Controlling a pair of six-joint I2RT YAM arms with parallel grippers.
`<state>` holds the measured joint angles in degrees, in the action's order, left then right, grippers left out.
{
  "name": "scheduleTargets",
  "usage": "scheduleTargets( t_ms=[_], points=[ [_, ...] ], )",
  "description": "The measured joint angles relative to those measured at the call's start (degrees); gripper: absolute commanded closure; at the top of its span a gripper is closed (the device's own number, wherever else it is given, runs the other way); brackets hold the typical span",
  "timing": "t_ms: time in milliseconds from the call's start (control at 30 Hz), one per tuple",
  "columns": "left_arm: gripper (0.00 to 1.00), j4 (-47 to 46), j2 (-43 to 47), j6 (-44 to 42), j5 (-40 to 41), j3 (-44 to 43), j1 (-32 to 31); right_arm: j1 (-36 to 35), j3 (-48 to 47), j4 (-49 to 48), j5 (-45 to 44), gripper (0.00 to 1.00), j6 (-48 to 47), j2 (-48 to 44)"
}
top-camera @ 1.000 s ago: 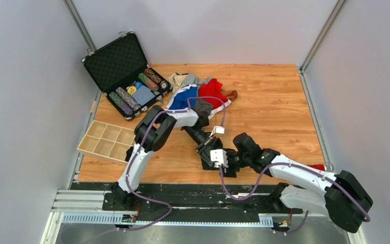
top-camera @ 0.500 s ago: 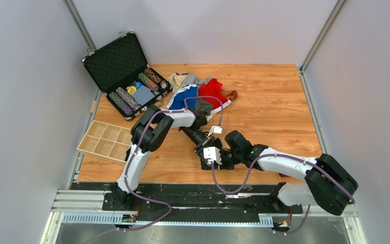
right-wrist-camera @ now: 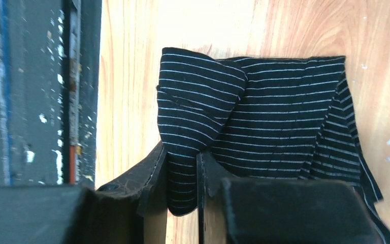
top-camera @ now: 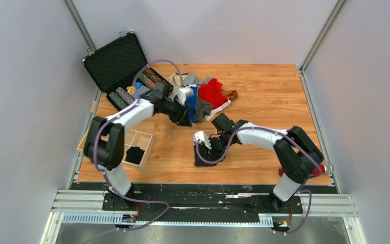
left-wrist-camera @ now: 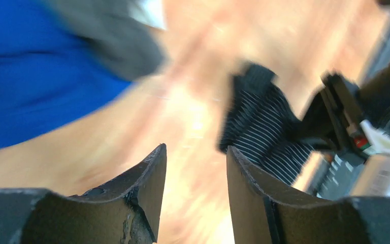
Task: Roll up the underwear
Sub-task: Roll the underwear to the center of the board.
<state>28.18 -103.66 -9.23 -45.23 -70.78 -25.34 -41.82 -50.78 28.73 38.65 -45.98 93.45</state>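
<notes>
A black white-striped underwear (top-camera: 202, 155) lies on the wooden table near the front, partly folded. My right gripper (top-camera: 209, 146) is shut on a folded edge of it; the right wrist view shows the striped cloth (right-wrist-camera: 264, 112) pinched between the right gripper's (right-wrist-camera: 183, 170) jaws. My left gripper (top-camera: 184, 118) hovers at the near edge of the underwear pile, with blue (top-camera: 192, 97), grey (top-camera: 202, 109) and red (top-camera: 213, 91) pieces. In the blurred left wrist view the left gripper (left-wrist-camera: 195, 155) is open and holds nothing, blue cloth (left-wrist-camera: 35, 71) is ahead on the left, and the striped underwear (left-wrist-camera: 264, 137) is on the right.
A wooden divided tray (top-camera: 141, 137) sits at the left edge with a black cloth bundle (top-camera: 134, 154) in one compartment. An open black case of poker chips (top-camera: 124, 76) stands at the back left. A red stick (top-camera: 319, 168) lies by the right arm's base.
My left arm swung from the table's front-middle back to the pile and its gripper opened. A black bundle now lies in the tray. My right gripper moved left and closed on the striped underwear.
</notes>
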Motion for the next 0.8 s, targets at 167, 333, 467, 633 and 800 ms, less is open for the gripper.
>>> scheduleTargets(
  t_ms=[167,333,467,633,800],
  points=[
    [0.42,-7.8,16.5,4.3,17.2,2.4,4.7,3.9,-12.6,12.5,9.1,1.00,2.5,13.2],
    [0.43,-12.4,30.6,2.1,29.0,8.8,2.0,8.0,-18.4,19.3,16.7,1.00,6.9,21.4],
    [0.43,-15.1,38.7,-8.0,32.7,18.0,-5.1,10.3,-20.5,21.8,20.4,1.00,10.8,25.4],
    [0.43,-15.9,44.3,-26.7,29.0,31.3,-19.3,12.2,-23.8,26.0,24.0,1.00,15.8,30.8],
    [0.44,-16.0,38.6,-39.5,20.2,34.2,-23.1,13.1,-25.7,29.9,27.3,1.00,19.6,35.4]
  ],
)
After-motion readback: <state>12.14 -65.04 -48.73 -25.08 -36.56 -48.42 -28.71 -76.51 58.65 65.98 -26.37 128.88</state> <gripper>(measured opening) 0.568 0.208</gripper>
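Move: The right hand already grips the rolled near edge of the underwear; the flat piece's middle lies about 4 cm ahead and 3 cm left of it, 1 cm below. From the open left hand the underwear is some 13 cm back, 8 cm right and 7 cm lower. The blue cloth lies about 8 cm ahead of the left hand, straight out, and the grey cloth about 7 cm ahead and 7 cm right, both some 6 cm below. Curling forward almost on the spot, the right hand keeps its pinch on the roll and turns about 65 degrees, from fingers pointing left and down until they point back towards the bases, creeping barely 1.5 cm out. The left hand arcs forward, left and up, then swings back, right and down towards the underwear's left side, rolling about its finger line, fingers still open, without a touch. ##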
